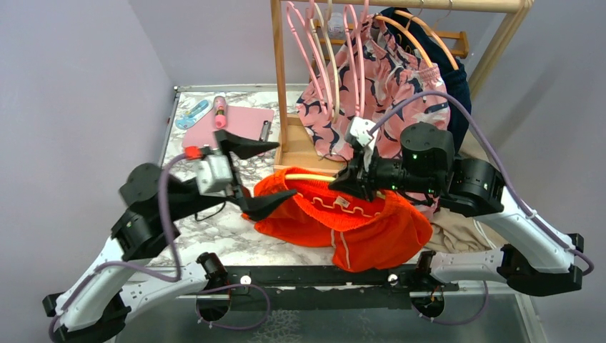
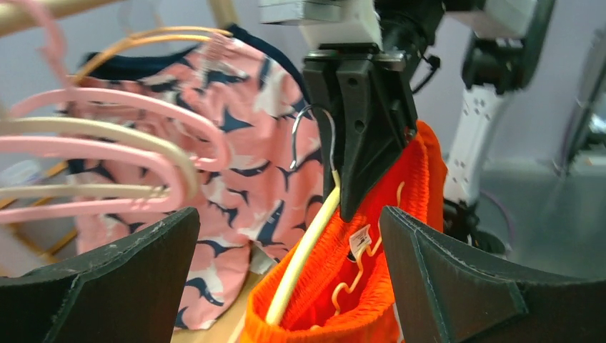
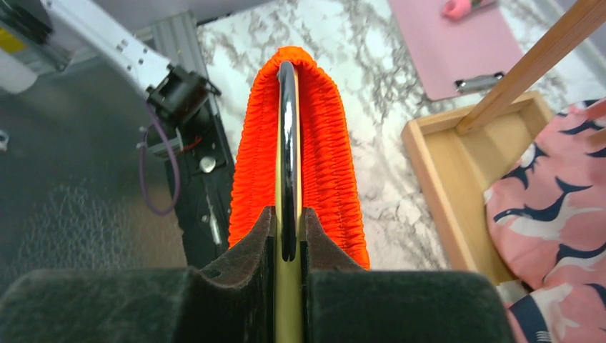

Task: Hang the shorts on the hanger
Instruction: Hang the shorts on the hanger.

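The orange-red shorts [image 1: 357, 229] hang over the table's front middle, their waistband pulled over both arms of the pale-yellow hanger [image 1: 307, 176]. My right gripper [image 1: 351, 180] is shut on the hanger at the base of its metal hook. In the right wrist view the hanger [image 3: 287, 300] sits between the closed jaws of that gripper [image 3: 287, 214], and the waistband of the shorts [image 3: 329, 164] wraps the hanger's far end. My left gripper [image 1: 286, 168] stands open just left of the shorts. Its wrist view shows the hanger [image 2: 304, 257] and shorts [image 2: 371, 286] between its spread fingers [image 2: 443, 279], untouched.
A wooden rack [image 1: 280, 78] at the back holds pink hangers [image 1: 304, 43], orange hangers [image 1: 429, 36] and pink shark-print shorts [image 1: 379, 86]. Its tray base [image 1: 300, 153] lies behind the shorts. A pink clipboard [image 1: 239, 121] is at back left, a beige garment [image 1: 457, 232] at right.
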Controlling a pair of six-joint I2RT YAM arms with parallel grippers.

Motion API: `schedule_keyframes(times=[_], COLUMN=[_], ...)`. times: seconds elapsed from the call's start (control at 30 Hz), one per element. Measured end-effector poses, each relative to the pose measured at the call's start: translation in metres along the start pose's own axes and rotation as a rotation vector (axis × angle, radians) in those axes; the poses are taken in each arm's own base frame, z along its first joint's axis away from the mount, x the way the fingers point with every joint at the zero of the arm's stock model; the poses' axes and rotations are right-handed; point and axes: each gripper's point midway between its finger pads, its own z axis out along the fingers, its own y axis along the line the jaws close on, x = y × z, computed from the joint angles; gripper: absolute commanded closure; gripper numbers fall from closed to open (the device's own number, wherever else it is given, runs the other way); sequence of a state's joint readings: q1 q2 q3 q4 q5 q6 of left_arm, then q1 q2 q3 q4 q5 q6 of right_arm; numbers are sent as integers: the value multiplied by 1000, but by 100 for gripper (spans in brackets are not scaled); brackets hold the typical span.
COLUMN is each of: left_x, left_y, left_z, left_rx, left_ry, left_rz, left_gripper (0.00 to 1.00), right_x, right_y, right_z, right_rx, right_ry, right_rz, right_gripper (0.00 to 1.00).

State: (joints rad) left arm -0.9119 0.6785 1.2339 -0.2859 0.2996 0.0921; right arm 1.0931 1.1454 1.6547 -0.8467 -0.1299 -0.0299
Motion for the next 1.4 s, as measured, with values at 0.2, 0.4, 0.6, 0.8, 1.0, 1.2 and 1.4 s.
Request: schedule_keyframes(times=[0.2,0.4,0.6,0.8,1.0,1.2,1.4], left_x=[43,79,106,128,129,127,136], left_y=[-24,-38,-43,-51,-59,-58,-56], left_z=[34,44,53,56,52,50,40], left_rx=[212,325,384,443,493,487,459], left_ry=[133,236,305,366,369,360,381], left_rz=[11,-13,-39,-75,-66,-40,-36], left_gripper=[4,13,32,70,100,100,100], right_x=[29,34,31,32,32,30,31], right_y=[12,19,23,25,24,25,26], right_z=[-6,-13,-13,-8,-5,-5,-12], right_rx=[-64,-94,-121,-136,-143,-146,-141], right_ry=[38,22,6,13,16,5,-52], right_rz=[1,-2,-10,-14,-27,-28,-19], right_gripper=[99,99,99,99,97,64,54])
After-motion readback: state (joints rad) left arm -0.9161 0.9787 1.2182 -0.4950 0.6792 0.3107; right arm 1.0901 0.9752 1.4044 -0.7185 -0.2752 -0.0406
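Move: About 13 cm to the left hand's right, 2 cm farther out and 9 cm below it is the middle of the yellow hanger, still pinched there between the right fingers. The orange shorts hang from that hanger, their middle some 15 cm right of the left hand, 7 cm back and 17 cm lower. On the rack, the nearest pink hanger ends about 12 cm ahead of the left hand and 10 cm right, roughly level with it. Sinking about 13 cm and reaching some 8 cm to the right, the open left hand comes down onto the hanger bar just left of its hook, swinging about 25 degrees clockwise and tipping its fingers down, then shuts them on the bar. Meanwhile the right hand draws the hanger back some 3 cm and slightly down, holds it steady, and only after the left grip opens its own fingers around the bar. ##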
